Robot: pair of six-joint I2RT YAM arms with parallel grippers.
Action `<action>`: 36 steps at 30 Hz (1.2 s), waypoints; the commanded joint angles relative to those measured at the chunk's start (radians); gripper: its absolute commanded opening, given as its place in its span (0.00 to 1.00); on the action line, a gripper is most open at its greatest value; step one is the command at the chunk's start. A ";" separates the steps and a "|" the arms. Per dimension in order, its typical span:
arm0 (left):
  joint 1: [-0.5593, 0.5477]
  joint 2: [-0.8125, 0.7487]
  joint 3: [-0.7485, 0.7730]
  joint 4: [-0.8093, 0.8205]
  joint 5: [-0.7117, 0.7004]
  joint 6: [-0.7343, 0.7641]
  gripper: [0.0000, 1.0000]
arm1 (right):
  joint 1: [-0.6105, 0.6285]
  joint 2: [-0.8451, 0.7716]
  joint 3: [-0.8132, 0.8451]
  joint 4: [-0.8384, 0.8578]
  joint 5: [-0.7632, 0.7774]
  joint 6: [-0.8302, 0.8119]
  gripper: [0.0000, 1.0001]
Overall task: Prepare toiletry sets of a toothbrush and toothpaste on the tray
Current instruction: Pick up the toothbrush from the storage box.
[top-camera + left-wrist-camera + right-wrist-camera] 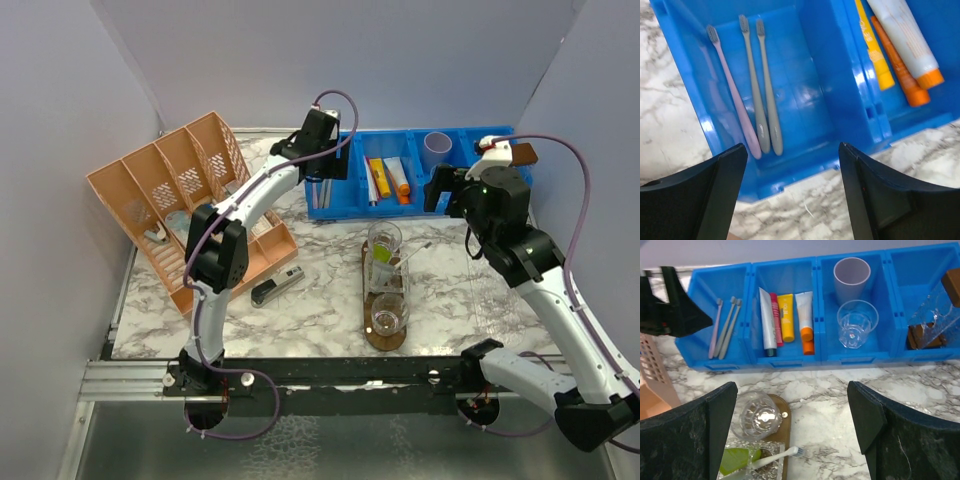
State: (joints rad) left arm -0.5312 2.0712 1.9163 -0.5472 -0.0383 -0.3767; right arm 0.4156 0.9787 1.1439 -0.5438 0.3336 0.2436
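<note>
The dark brown tray [386, 342] lies mid-table with clear tumblers in a row on it. One tumbler [747, 462] holds a lime green tube and a white toothbrush [777, 456]; the tumbler [757, 415] beyond it looks empty. Three toothbrushes [760, 90], one pink and two grey, lie in the left compartment of the blue bin [815, 75]. My left gripper [792, 150] hovers open over that compartment's near edge, holding nothing. Toothpaste tubes [785, 317] fill the neighbouring compartment. My right gripper [791, 389] stands open and empty above the marble between bin and tray.
A purple cup [852, 277] and a clear tumbler [857, 322] sit in the bin's third compartment, and clear and brown pieces [927, 325] in the fourth. An orange divided basket [180, 200] stands at the left. A small dark object [277, 287] lies beside it.
</note>
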 commanded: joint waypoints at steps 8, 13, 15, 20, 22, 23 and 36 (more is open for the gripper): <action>0.011 0.250 0.301 -0.144 -0.060 0.125 0.55 | -0.006 -0.039 0.033 0.064 -0.086 0.005 0.93; 0.009 0.311 0.344 -0.145 -0.103 0.127 0.51 | -0.006 -0.068 0.017 0.061 -0.095 0.017 0.93; 0.008 0.333 0.360 -0.146 -0.132 0.132 0.48 | -0.006 -0.075 0.012 0.056 -0.099 0.017 0.93; 0.001 0.393 0.410 -0.147 -0.180 0.157 0.46 | -0.006 -0.082 -0.007 0.041 -0.111 0.028 0.93; -0.002 0.411 0.427 -0.145 -0.204 0.159 0.46 | -0.006 -0.085 -0.015 0.041 -0.118 0.032 0.93; -0.003 0.421 0.434 -0.145 -0.216 0.163 0.46 | -0.006 -0.087 -0.019 0.041 -0.119 0.033 0.93; -0.026 0.534 0.526 -0.127 -0.313 0.133 0.39 | -0.006 -0.096 -0.041 0.035 -0.117 0.030 0.93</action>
State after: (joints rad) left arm -0.5446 2.5752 2.4001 -0.6823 -0.3058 -0.2337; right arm 0.4149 0.9028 1.1103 -0.5121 0.2337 0.2687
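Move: The two grey toothbrushes lie side by side on the floor of the storage box's leftmost bin, about 10 cm ahead of the left hand, straight in line with it and some 14 cm below. The pink toothbrush is about 4 cm left of them, level with them; the yellow toothpaste lies roughly 18 cm to their right, in the next bin. From the right hand the grey pair is about 23 cm ahead, 31 cm left and 27 cm below. Towards the grey toothbrushes' handles in the left bin, the open left hand sinks about 11 cm while reaching some 7 cm forward, rolling roughly 20 degrees so its left side rises. The fingers narrow to about half their gap on the way, still open, and come close over the grey pair; no touch can be seen. The empty right hand bobs up about 3 cm and settles part-way back. ##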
